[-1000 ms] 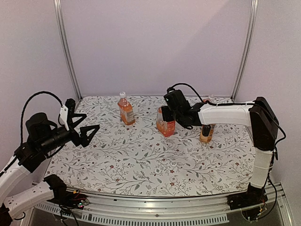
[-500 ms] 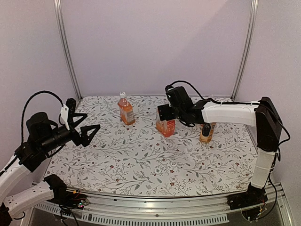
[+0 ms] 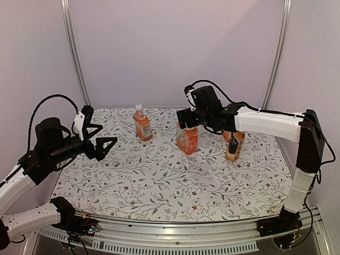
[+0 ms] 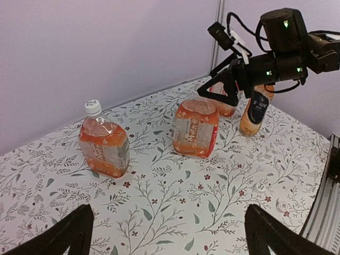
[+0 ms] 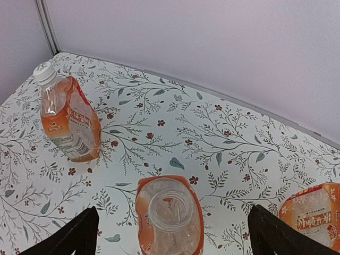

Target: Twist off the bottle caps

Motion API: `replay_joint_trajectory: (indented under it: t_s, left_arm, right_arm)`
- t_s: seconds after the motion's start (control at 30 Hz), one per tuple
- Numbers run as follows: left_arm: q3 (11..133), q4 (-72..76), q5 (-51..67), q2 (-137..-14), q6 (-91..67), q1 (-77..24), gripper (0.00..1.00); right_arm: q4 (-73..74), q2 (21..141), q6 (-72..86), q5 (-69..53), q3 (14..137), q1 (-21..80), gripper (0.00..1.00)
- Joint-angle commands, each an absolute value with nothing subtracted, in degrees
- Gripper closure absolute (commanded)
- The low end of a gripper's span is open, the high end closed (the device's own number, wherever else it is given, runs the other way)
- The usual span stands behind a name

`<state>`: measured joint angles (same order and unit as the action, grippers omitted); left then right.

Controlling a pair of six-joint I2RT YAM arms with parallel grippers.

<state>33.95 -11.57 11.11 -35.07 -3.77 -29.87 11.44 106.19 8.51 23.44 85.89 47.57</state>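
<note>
Three orange-drink bottles show in the right wrist view. The left bottle (image 5: 69, 122) (image 3: 142, 126) still wears a white cap (image 5: 43, 73) (image 4: 92, 107). The middle bottle (image 5: 170, 218) (image 3: 187, 139) has a bare, uncovered mouth. My right gripper (image 5: 172, 210) (image 3: 186, 118) hangs open straight above it, with nothing between its fingers. A black-labelled bottle (image 3: 232, 146) (image 4: 256, 109) stands to the right, its top hidden by the arm. My left gripper (image 4: 169, 212) (image 3: 101, 142) is open over the table's left side, holding nothing.
Two small white loose caps (image 4: 260, 187) (image 4: 282, 206) lie on the flowered table cover (image 3: 159, 180) near its right front. Another orange bottle (image 5: 313, 212) (image 4: 226, 108) stands behind the black-labelled one. Metal posts (image 3: 74, 53) and walls close the back.
My right gripper has opened wide and lifted off the middle bottle, with its arm stretching out higher. The left arm has risen a little and shifted right.
</note>
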Motion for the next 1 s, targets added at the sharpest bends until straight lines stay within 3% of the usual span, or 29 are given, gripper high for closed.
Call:
replay_joint_trajectory:
  t_s: [0.0, 0.17, 0.37, 0.7, 0.87, 0.97]
  left_arm:
    - [44.00, -15.85, 12.08, -44.24, 1.01, -29.11, 0.00]
    - [61.01, -24.45, 17.20, -65.65, 4.52, -26.15, 0.01]
    - [74.17, -13.97, 26.13, -87.97, 3.46, -18.07, 0.04]
    - [86.12, -9.02, 27.55, -108.06, 6.29, -17.07, 0.05]
    - [90.73, -9.27, 30.66, -113.89, 4.42, -15.52, 0.25]
    - [92.90, -9.52, 31.32, -116.02, 5.42, -15.22, 0.52]
  right_arm:
    - [14.25, 100.93, 5.22, 22.34, 89.20, 47.12, 0.01]
    - [15.44, 96.23, 2.83, 19.11, 88.81, 47.12, 0.01]
    - [15.90, 92.00, 0.78, 15.86, 85.86, 47.20, 0.01]
    - [18.36, 91.00, -2.93, 12.50, 83.99, 47.19, 0.01]
    - [21.20, 92.52, -3.35, 12.99, 85.05, 47.19, 0.01]
    - [21.46, 93.14, -3.08, 12.67, 85.21, 47.15, 0.01]
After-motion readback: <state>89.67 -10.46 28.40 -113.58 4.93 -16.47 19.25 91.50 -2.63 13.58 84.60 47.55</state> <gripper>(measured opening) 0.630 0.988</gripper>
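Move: The capped left bottle stands about 28 cm ahead of the left hand and 7 cm to its right, its middle some 17 cm below. The uncapped middle bottle is about 20 cm ahead of that hand and 27 cm to its right. From the right hand, the left bottle lies roughly 8 cm ahead and 20 cm to the left, 12 cm lower; the middle bottle is almost directly underneath, its middle about 13 cm below and 2 cm to the right. The left hand swings fast forward, some 28 cm, and about 7 cm right to the left bottle's cap, first lifting about 4 cm and then sinking about 12 cm with the fingers tipping down, and as it slows there its wide-open fingers begin to close around the cap, with no grip on it visible yet. The right hand, empty and open, climbs about 12 cm clear of the middle bottle, then sinks back 3 cm while drawing back 5 cm and turning some 15 degrees counter-clockwise. ##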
